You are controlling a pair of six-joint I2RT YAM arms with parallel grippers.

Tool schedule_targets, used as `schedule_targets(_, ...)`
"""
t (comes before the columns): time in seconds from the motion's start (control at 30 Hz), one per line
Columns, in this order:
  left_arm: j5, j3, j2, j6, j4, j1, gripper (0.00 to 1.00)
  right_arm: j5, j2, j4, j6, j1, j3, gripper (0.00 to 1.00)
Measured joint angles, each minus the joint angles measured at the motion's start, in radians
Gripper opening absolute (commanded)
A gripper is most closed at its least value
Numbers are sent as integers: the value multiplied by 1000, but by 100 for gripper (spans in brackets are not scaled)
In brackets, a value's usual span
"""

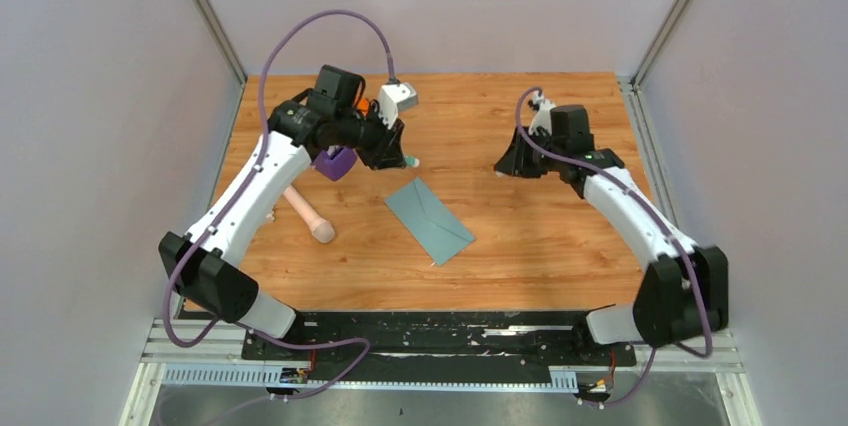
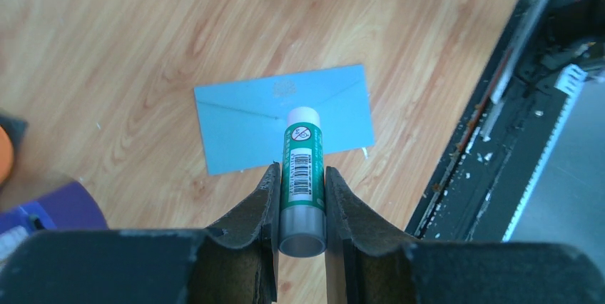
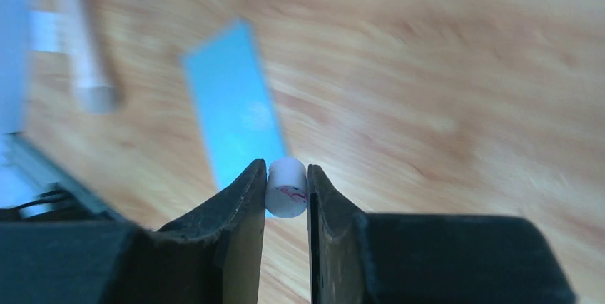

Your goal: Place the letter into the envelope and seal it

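The grey-teal envelope (image 1: 430, 221) lies flat on the wooden table with its flap down, also seen in the left wrist view (image 2: 242, 133) and blurred in the right wrist view (image 3: 232, 104). The letter is out of view. My left gripper (image 1: 405, 158) hovers behind the envelope, shut on a green glue stick (image 2: 303, 168) whose white end points toward the envelope. My right gripper (image 1: 503, 168) is off to the right above the table, shut on a small white cap (image 3: 287, 188) with red marks.
A pinkish cylinder (image 1: 308, 214) lies on the table left of the envelope. A purple object (image 1: 335, 163) sits under the left arm's wrist. The black rail (image 2: 499, 140) runs along the table's near edge.
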Motion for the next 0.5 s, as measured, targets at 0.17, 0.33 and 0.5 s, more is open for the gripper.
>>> schedule_targets(0.17, 128, 228, -59, 93, -121, 6, 0, -249, -278, 266, 142, 10, 12, 0)
schedule_targets(0.33, 231, 217, -292, 191, -100, 5, 0, -385, -387, 632, 288, 95, -10, 0)
schedule_targets(0.5, 306, 58, -582, 192, 114, 2, 0, -470, -376, 860, 378, 233, -26, 0)
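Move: The left hand, some 25 cm above the table, holds the open glue stick; the cap it is meant for sits in the right fingers, about 22 cm to its right, 4 cm ahead and 12 cm lower. From the right hand the stick is some 20 cm left, 4 cm back and 11 cm up. The envelope lies about 8 cm right of the left hand, level with it, 25 cm below; the purple stand roughly 17 cm ahead, 14 cm left, 20 cm below. Up go both hands, clear of the table and closing in on each other: the right climbs about 30 cm while swinging left and drawing back, the left rises some 22 cm and draws back about 15 cm. Both wrists tip up from slanting down, until stick and cap point roughly at one another. Both grips stay shut. ##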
